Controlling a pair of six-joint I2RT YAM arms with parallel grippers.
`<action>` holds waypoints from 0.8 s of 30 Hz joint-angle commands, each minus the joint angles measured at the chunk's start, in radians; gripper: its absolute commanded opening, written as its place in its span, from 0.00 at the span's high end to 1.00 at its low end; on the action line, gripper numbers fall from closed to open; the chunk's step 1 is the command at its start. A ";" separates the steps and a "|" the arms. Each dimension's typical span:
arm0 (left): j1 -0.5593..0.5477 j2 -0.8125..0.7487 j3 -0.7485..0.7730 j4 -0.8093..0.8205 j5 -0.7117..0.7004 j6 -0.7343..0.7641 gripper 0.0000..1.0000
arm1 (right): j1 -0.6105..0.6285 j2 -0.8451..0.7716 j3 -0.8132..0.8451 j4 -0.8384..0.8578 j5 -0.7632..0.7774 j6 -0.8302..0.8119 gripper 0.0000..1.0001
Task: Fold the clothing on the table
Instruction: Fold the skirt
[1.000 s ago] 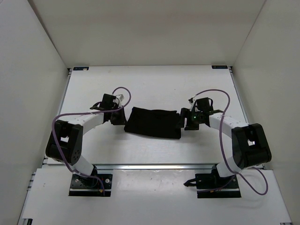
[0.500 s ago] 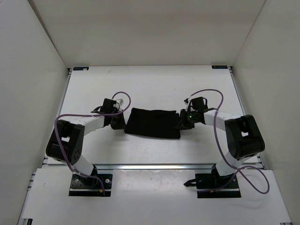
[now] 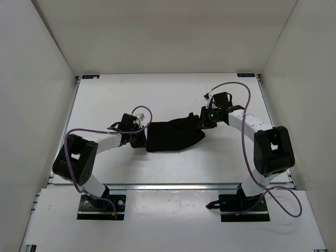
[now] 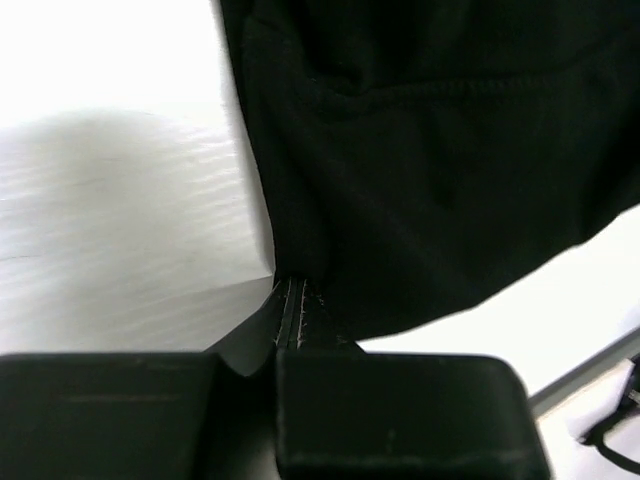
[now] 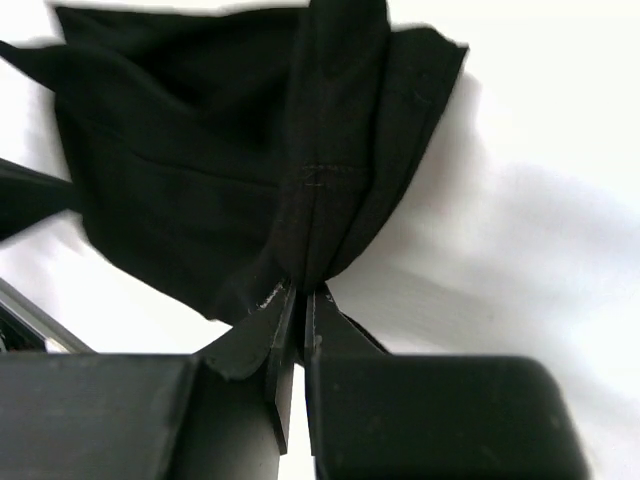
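The black clothing [image 3: 173,135] lies bunched in the middle of the white table [image 3: 168,94]. My left gripper [image 3: 144,135] is shut on its left edge; in the left wrist view the fabric [image 4: 420,160] runs straight into the closed jaws of that gripper [image 4: 297,300]. My right gripper [image 3: 201,118] is shut on the upper right corner, lifted and drawn toward the back. In the right wrist view a gathered fold of the cloth [image 5: 240,170] is pinched between the tips of the gripper [image 5: 300,295], and the rest hangs away from it.
White enclosure walls stand on three sides. Black tabs [image 3: 90,77] mark the far corners of the table, and an aluminium rail [image 3: 168,185] runs along its near edge. Purple cables [image 3: 239,86] loop over both arms.
Both grippers closed on the clothing's ends. The right one lifted its corner back and left, the left one moved right, and the flat garment became bunched and skewed.
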 commanded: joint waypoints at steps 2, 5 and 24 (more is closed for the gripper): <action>-0.028 0.026 -0.020 0.018 0.032 -0.042 1.00 | 0.034 -0.062 0.133 -0.071 -0.002 -0.059 0.99; -0.037 0.032 -0.008 0.046 0.052 -0.063 1.00 | 0.079 -0.076 0.188 -0.068 -0.004 -0.062 1.00; -0.036 0.085 0.026 0.078 0.141 -0.093 1.00 | 0.357 0.202 0.308 0.072 -0.136 0.057 1.00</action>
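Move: The right hand, holding the skirt's right end, faces the skirt's left end, about 21 cm left, 3 cm back and 7 below; the skirt's middle lies some 11 cm left, 2 back and 6 below. The left hand, pinching the near left corner at the table, has the skirt's middle about 12 cm right and 5 ahead, level in height, and the far left corner 10 cm ahead and 1 right. Right hand carries its pinched end up, 15 cm left, then down; left hand drags its corner 4 cm right. ##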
